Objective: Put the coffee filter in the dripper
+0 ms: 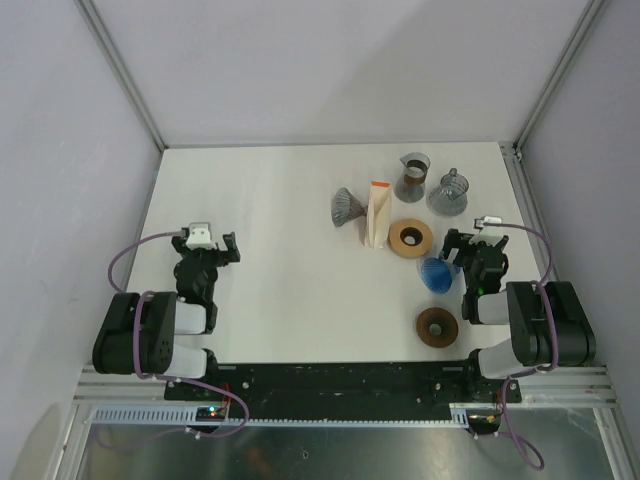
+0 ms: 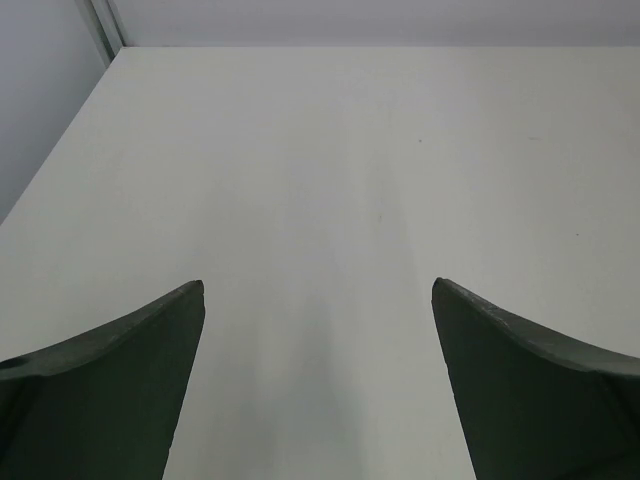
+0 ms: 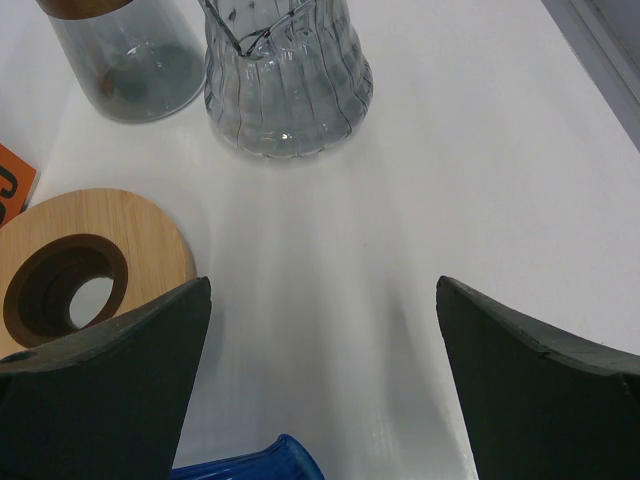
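A cream and orange pack of coffee filters (image 1: 378,214) stands at the middle of the table (image 1: 270,250), its orange corner (image 3: 12,182) showing in the right wrist view. Two drippers are in view. A grey one (image 1: 345,207) lies on its side left of the pack. A clear ribbed glass jug (image 1: 449,192) (image 3: 288,80) stands at the back right. A blue dripper (image 1: 437,274) (image 3: 250,466) sits just left of my right gripper (image 1: 473,246) (image 3: 322,290), which is open with nothing in it. My left gripper (image 1: 208,248) (image 2: 318,288) is open over bare table, far left of everything.
A glass beaker with a wooden collar (image 1: 411,177) (image 3: 125,55) stands beside the clear glass jug. A light wooden ring (image 1: 411,238) (image 3: 95,270) lies right of the filter pack. A dark wooden ring (image 1: 437,327) lies near the front edge. Walls enclose the table on three sides.
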Available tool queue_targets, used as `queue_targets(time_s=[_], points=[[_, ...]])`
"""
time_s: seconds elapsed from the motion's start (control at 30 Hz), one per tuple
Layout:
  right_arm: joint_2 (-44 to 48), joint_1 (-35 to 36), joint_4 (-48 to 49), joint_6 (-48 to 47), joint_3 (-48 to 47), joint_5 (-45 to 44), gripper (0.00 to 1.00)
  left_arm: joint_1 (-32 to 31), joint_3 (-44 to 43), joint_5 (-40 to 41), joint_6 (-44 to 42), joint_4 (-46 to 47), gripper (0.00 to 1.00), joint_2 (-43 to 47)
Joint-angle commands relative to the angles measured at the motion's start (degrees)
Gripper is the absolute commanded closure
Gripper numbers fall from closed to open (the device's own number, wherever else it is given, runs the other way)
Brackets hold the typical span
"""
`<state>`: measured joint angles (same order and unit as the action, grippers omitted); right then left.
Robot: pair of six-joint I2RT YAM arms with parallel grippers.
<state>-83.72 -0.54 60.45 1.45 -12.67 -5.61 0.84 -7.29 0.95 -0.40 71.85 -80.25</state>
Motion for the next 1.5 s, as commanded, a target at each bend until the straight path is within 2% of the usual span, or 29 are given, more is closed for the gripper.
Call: queue_targets(time_s=[0.0,0.13,0.27,0.47,0.6,0.7,0.83,0.93,1.03,1.17,1.33,1.47], points=[[0.34,0.04,1.43,-0.5,-1.09,-0.59,0.01,-0.23,-1.33,0.98,-0.3,1.5,0.0,-0.06],[2.68,0.01,0.27,0.35,-1.22,-2.31,0.01,-0.23,-1.36,0.98,-0.3,1.46,0.0,-0.11],[11.45,-0.37,-8.86,1.66,-2.87,-4.88,0.01,-0.23,-1.33,0.98,-0.34,1.55,0.0,-0.11],[21.79,-1.02,-35.77,8.25,-14.5,-1.7,0.01,-0.23,-1.18,0.68,-0.57,1.55,0.0,0.25],[23.03,-0.84,-46.92,11.3,-23.57,3.96,0.04,0.15,-2.5,-2.1,-1.11,-4.3,0.0,5.01],[19.81,-0.26,-55.69,12.04,-32.69,4.81,0.09,0.83,-6.61,-3.42,-1.0,-12.58,0.0,6.48],[12.12,0.32,-67.89,12.06,-45.83,4.02,0.17,1.02,-20.31,-8.52,-5.59,-38.4,0.01,6.88],[5.1,2.4,-73.14,12.21,-55.08,2.8,0.21,1.08,-29.59,-13.21,-6.77,-54.45,0.03,6.58],[-1.47,2.92,-75.51,12.32,-62.12,1.42,0.22,1.01,-35.7,-18.19,-6.51,-63.02,0.04,6.59],[-11.39,1.49,-81.81,11.23,-73.43,-1.77,0.22,0.92,-39.78,-20.61,-6.69,-68.63,0.05,6.33],[-24.89,-1.6,-91.91,9.51,-86.92,-3.8,0.24,0.94,-42.02,-16.73,-8.0,-71.3,0.05,5.76],[-33.73,-2.14,-97.6,8.1,-95.71,-5.19,0.32,0.94,-42.65,-15.75,-8.19,-73.35,0.05,5.19]])
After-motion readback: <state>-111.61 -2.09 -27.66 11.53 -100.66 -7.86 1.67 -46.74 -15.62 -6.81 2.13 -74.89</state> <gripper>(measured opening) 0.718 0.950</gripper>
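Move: The glass jug stands about 15 cm ahead of my right hand, 3 cm to its left and slightly lower. The wood-collared server stands some 11 cm left of the jug, the light wooden ring 14 cm left of my hand and 2 cm ahead, and the blue cone 9 cm left and 6 cm back. From my left hand the grey cone lies 36 cm right and 11 cm ahead, with the paper bag 9 cm right of it and 3 cm nearer me. I swing my right hand steeply up by nearly 20 cm, then forward and down over the glass jug, ending about 17 cm farther out. Its fingers tip down and narrow partway without closing on anything. My left hand sets off later, rising and reaching forward and right towards the grey cone, then easing partly back down, open, as its wrist turns clockwise and tips down some 20 degrees. ##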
